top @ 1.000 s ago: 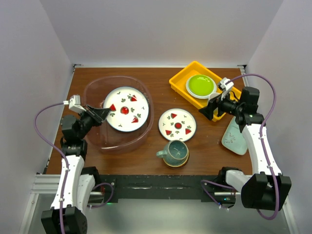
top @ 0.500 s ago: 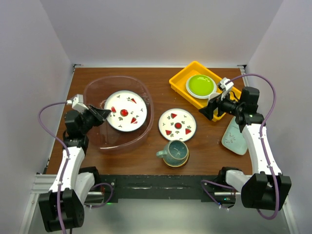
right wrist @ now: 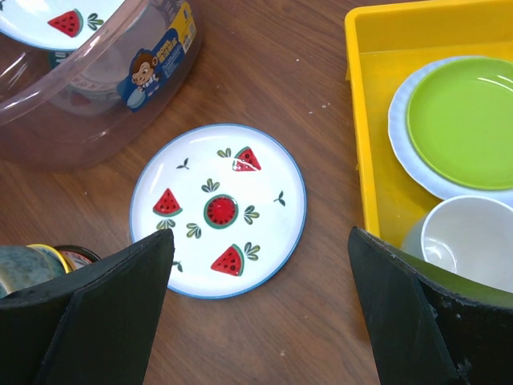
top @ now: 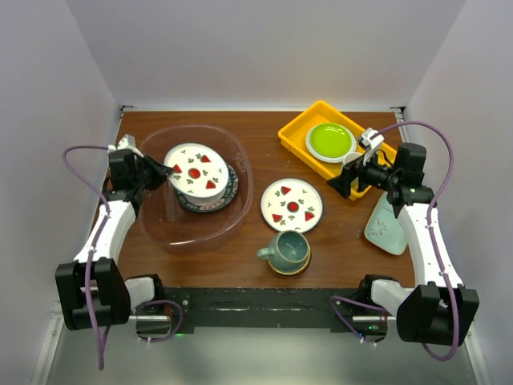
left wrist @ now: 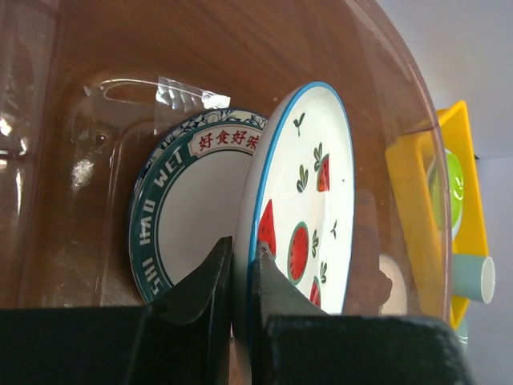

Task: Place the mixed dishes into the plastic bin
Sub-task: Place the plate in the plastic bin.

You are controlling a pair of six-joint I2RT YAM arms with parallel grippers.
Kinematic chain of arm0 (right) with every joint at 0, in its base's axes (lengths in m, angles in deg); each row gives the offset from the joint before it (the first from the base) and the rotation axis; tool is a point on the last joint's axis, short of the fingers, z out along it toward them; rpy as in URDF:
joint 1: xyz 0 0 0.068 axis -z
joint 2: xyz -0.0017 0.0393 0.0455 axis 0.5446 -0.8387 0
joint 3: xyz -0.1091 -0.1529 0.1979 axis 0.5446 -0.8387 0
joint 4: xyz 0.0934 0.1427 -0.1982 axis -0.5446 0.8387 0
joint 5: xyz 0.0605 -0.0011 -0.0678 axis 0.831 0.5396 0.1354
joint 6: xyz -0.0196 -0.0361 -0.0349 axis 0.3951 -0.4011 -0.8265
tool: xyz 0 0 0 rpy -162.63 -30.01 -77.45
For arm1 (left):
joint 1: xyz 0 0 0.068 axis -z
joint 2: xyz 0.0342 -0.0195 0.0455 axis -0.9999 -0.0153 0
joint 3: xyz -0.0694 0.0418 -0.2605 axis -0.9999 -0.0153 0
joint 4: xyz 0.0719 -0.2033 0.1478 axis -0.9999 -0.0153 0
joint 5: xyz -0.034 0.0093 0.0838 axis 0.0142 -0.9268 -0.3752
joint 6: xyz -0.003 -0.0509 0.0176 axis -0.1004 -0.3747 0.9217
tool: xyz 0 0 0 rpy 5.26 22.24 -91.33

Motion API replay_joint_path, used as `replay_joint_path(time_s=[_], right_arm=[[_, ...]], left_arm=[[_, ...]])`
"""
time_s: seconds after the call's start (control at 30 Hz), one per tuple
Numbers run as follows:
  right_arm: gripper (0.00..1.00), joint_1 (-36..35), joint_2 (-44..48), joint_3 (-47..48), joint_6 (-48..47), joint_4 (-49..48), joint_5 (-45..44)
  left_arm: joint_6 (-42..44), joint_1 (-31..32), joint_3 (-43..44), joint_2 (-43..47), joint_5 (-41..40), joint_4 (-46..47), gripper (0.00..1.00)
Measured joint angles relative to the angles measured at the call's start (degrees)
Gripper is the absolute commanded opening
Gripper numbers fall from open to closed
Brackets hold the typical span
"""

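My left gripper (top: 163, 170) (left wrist: 243, 257) is shut on the rim of a white watermelon plate (top: 195, 169) (left wrist: 313, 200). It holds the plate tilted inside the transparent plastic bin (top: 156, 233) (left wrist: 72, 160), above a dark lettered-rim plate (top: 210, 200) (left wrist: 180, 200) lying in the bin. My right gripper (top: 343, 183) (right wrist: 260, 313) is open and empty, hovering between a second watermelon plate (top: 292, 205) (right wrist: 218, 210) and the yellow tray. A teal mug (top: 287, 251) on a small dish stands near the front. A pale mint dish (top: 386, 227) lies at the right.
A yellow tray (top: 295, 131) (right wrist: 369, 120) at the back right holds a lime-green plate (top: 331, 140) (right wrist: 463, 120) and a small white cup (right wrist: 465, 237). The bin's wall with a monkey sticker (right wrist: 148, 68) shows in the right wrist view.
My left arm has swung toward the back left, carrying the watermelon plate further back in the bin and uncovering the lettered plate beneath. The right arm has not moved.
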Motion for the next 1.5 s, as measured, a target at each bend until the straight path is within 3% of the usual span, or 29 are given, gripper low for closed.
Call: replay_joint_path(time_s=[0.3,0.77,0.93,1.17,1.4,1.5], right_arm=[[0.94,0.00,0.00,0.00,-0.02,0.20,-0.02],[0.94,0.00,0.00,0.00,-0.17,0.66,-0.02],[0.94,0.00,0.00,0.00,-0.37,0.85,-0.02],[0.94,0.00,0.00,0.00,-0.42,0.98,-0.02],[0.94,0.00,0.00,0.00,-0.42,0.98,-0.02],[0.94,0.00,0.00,0.00,-0.42,0.98,-0.02]], left_arm=[[1.84,5.01,2.62,-4.92,-5.62,-3.74,0.00],[2.36,5.49,2.62,-7.37,-8.83,-3.85,0.01],[2.36,5.51,2.62,-7.61,-9.07,-3.67,0.09],[2.34,5.51,2.62,-7.61,-9.25,-3.56,0.31],[2.38,5.53,2.62,-7.61,-9.79,-3.96,0.46],[2.47,5.53,2.62,-7.54,-10.23,-4.04,0.59]])
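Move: In the left gripper, already pinched by its left rim, is the watermelon plate. The patterned plate stack lies about 11 cm to the right, 4 cm back and 7 cm below; the plastic bin's middle is some 8 cm right and 4 cm back. On the table, the other watermelon plate is roughly 38 cm right and 10 cm back. From the idle right hand, the stack is about 38 cm left, 4 cm back and 14 cm lower. Lowering the held watermelon plate into the bin onto the patterned stack, the left hand sinks about 4.5 cm, drifting briefly right and partly back, while the fingers tip some 10 degrees farther downward. It then stays nearly still and opens to about half, easing its pinch with a finger still on either side of the rim. ##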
